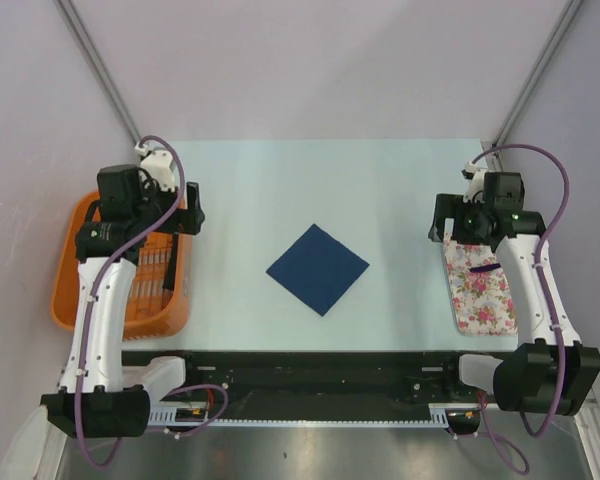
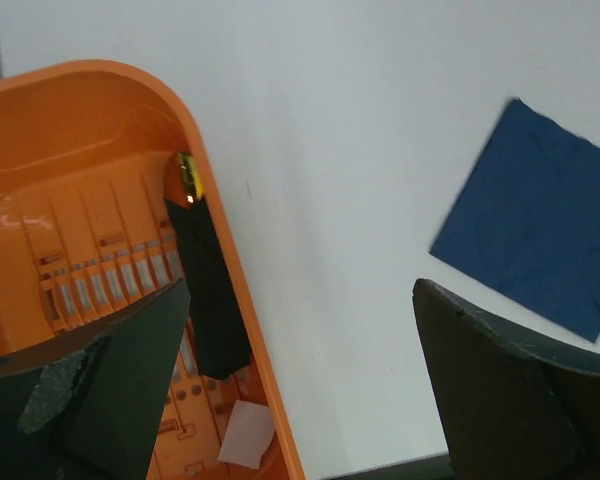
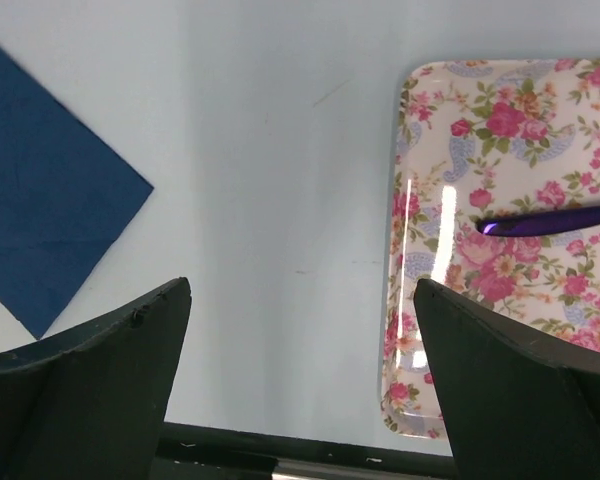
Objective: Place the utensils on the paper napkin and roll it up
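The navy paper napkin [image 1: 318, 268] lies flat as a diamond at the table's middle, with nothing on it. It also shows in the left wrist view [image 2: 535, 215] and the right wrist view [image 3: 40, 215]. One purple utensil [image 1: 483, 268] lies on a white floral-print rectangle [image 1: 482, 295] at the right; its end shows in the right wrist view [image 3: 550, 220], and the rest is hidden under the arm. My right gripper [image 1: 440, 230] [image 3: 302, 285] is open and empty above the table, just left of that rectangle. My left gripper [image 1: 188, 215] [image 2: 300, 290] is open and empty over the orange basket's right rim.
An orange plastic basket [image 1: 165, 315] stands at the left edge. It holds a black flat object [image 2: 208, 290] and a small white scrap [image 2: 245, 435]. The floral rectangle [image 3: 430, 330] looks glossy. A black rail [image 1: 320, 375] runs along the near edge.
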Available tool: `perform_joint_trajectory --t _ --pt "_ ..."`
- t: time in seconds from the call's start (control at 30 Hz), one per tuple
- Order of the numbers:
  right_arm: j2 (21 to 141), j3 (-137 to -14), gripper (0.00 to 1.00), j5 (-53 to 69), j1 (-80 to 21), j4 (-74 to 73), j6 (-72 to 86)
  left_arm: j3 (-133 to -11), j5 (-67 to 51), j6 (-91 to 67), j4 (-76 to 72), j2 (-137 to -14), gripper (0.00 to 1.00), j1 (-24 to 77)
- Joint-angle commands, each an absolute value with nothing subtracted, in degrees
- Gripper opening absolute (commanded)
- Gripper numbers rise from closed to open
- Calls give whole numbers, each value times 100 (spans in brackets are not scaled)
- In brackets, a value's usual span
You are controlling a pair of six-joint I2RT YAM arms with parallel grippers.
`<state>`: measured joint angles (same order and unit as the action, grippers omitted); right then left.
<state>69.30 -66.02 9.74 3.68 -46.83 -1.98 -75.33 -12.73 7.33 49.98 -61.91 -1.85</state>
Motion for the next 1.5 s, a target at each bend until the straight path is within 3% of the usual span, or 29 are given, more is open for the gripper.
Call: perform_joint_trajectory --t 0.0,0.37,0.87,1.17,1.47 --pt "6978 -6741 100 677 790 -4544 166 -7496 -99 20 4158 -5915 99 -132" --pt "7268 -6372 100 -737 1959 -3982 1230 -7585 -186 -175 3586 -5950 100 -44" --pt "7470 -5704 100 -1977 2153 -3199 2003 -7111 211 342 3402 -6240 100 1186" --pt "8190 -5643 91 -2083 2566 -2892 2224 -7321 308 299 3366 -6679 99 1406" --pt "8762 -5634 76 -1995 2619 -2514 2531 -7400 290 255 3358 -6917 100 1503"
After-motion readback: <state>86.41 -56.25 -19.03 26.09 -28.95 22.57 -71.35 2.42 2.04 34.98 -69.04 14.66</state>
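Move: The knife's middle lies about 23 cm to the right of my right hand, 3 cm ahead and some 18 cm below; its handle points back towards that hand. The fork crosses beneath the knife, its middle about 25 cm right and 1 cm back, and the flowered tray is centred about 16 cm right and 4 cm back. From my left hand the napkin's middle is some 33 cm right, 1 cm ahead and 27 cm below. I sweep my right hand about 20 cm to the right over the tray and sink it some 11 cm, mostly in the later part, turning it clockwise about 60 degrees to line up with the knife and narrowing the fingers slightly near the end, still above the utensils. My left hand, open, arcs up and then down, ending forward and to the right, nearer the napkin and away from the orange basket. ##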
